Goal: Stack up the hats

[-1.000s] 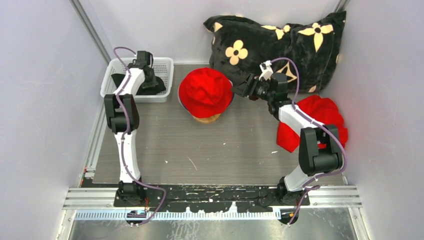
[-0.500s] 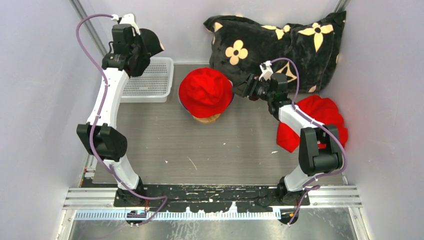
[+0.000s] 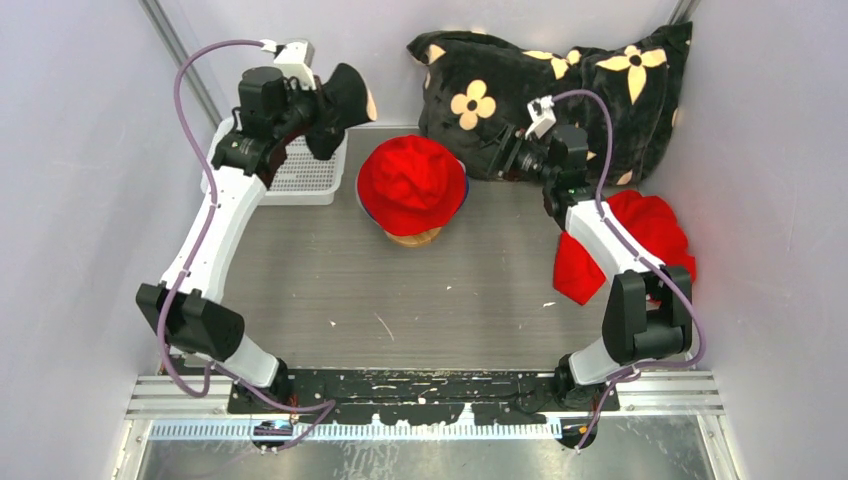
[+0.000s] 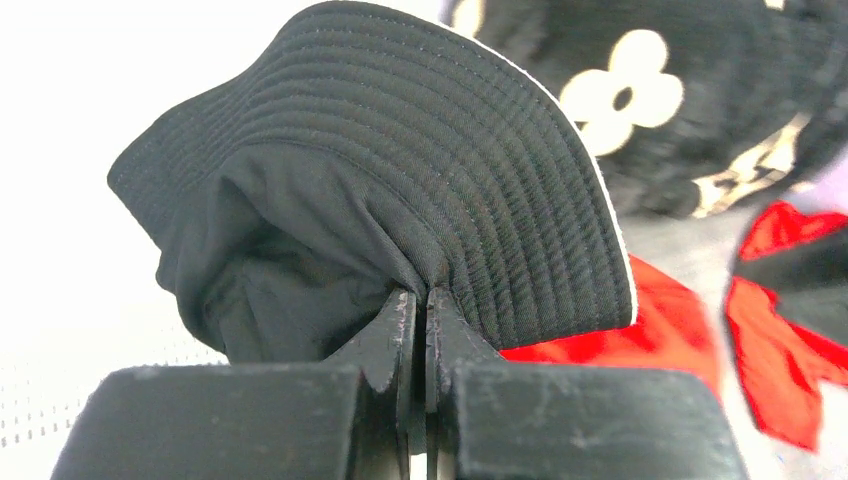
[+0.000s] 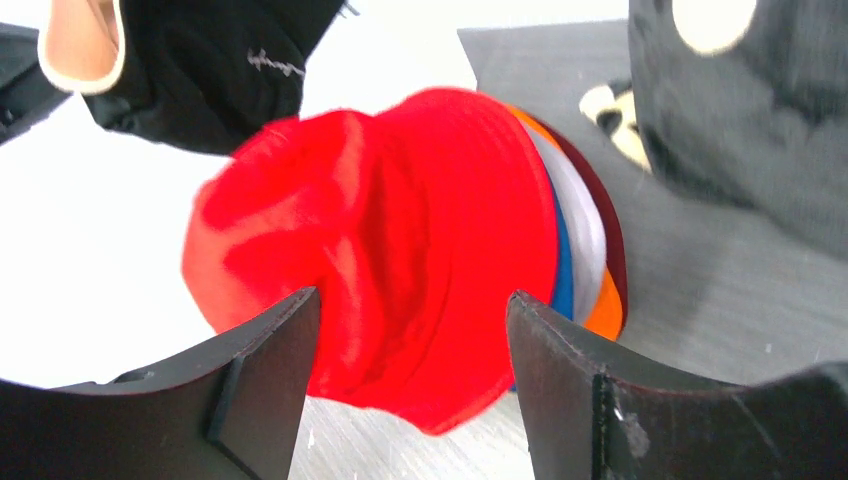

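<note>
High over the basket's right end hangs a black hat (image 3: 346, 94) (image 4: 400, 170), pinched by its crown fabric in my shut left gripper (image 3: 322, 108) (image 4: 420, 298). On the table stands a stack of hats with a red hat (image 3: 412, 183) (image 5: 400, 240) on top. Under it show blue (image 5: 562, 272), pale grey (image 5: 586, 238), orange (image 5: 608, 312) (image 3: 413, 238) and maroon (image 5: 617, 250) brims. My right gripper (image 3: 497, 158) (image 5: 413, 305) is open just right of the stack, level with the red hat and holding nothing. The black hat (image 5: 200, 60) shows beyond the stack in the right wrist view.
A white mesh basket (image 3: 290, 196) sits at the back left below the raised left arm. A black pillow with cream flowers (image 3: 560, 80) fills the back right. A bright red cloth bundle (image 3: 645, 235) lies under the right arm against the right wall.
My left arm has lifted the black hat out of the basket and carried it up and to the right. My right gripper has risen slightly, still open.
</note>
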Tool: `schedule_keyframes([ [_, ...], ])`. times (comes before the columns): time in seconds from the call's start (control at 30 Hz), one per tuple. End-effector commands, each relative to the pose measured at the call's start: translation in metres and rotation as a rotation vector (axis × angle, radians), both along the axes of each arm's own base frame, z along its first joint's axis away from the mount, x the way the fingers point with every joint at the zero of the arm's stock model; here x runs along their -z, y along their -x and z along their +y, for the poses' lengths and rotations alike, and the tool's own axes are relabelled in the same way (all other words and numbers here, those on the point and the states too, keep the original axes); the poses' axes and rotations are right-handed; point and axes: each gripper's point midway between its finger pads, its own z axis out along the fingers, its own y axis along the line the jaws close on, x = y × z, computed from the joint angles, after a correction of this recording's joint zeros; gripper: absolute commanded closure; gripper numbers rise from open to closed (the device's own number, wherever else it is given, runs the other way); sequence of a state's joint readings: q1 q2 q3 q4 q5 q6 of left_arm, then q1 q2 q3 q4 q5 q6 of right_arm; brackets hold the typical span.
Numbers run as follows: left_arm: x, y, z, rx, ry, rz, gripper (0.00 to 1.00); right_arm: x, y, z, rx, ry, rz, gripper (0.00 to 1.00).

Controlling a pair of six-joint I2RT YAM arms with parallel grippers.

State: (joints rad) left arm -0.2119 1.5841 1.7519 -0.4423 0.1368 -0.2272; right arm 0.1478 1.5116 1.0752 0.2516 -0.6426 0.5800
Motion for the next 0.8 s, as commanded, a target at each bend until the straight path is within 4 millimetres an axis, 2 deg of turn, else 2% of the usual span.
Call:
schedule_keyframes([
  [0.0,-0.077,0.041,-0.04,0.174,0.004,-0.261,1.0,-0.077,0.005,0.007,-0.034,0.007,-0.184,0.27],
  [0.17,-0.095,0.072,-0.065,0.29,-0.02,-0.326,1.0,-0.1,0.003,0.016,-0.04,0.008,-0.213,0.23],
  [0.33,-0.102,0.096,-0.077,0.38,-0.064,-0.383,1.0,-0.134,0.002,0.03,-0.079,-0.019,-0.245,0.22],
  [0.43,-0.098,0.103,-0.082,0.426,-0.089,-0.396,1.0,-0.163,0.006,0.04,-0.115,-0.065,-0.282,0.24],
  [0.53,-0.091,0.107,-0.088,0.468,-0.115,-0.405,1.0,-0.181,0.011,0.051,-0.152,-0.099,-0.3,0.25],
  [0.77,-0.071,0.117,-0.102,0.543,-0.183,-0.412,1.0,-0.195,0.02,0.061,-0.175,-0.113,-0.325,0.28],
])
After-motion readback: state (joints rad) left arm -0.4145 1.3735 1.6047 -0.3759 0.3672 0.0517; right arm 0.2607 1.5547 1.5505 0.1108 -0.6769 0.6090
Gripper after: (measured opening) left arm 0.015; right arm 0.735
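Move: The black hat is already in the left fingers. The stack topped by the red hat lies some 15 cm to the left hand's right, 7 cm back and 22 cm below. From that hand, the white basket is about 15 cm left, 8 cm ahead and 32 cm down. From the open right hand, the black hat is roughly 26 cm left, 7 cm ahead and 10 cm higher; the red-topped stack is 15 cm left, 3 cm back and 10 cm below. Back and to the right, about 10 cm each way, the left hand swings the pinched black hat over to the stack, rising some 7 cm before sinking 3, its fingers turning clockwise nearly 30 degrees and tipping up. Rising about 17 cm and edging left, the open right hand tips its fingers up 15 degrees and closes in on the hat's brim, not yet touching. ##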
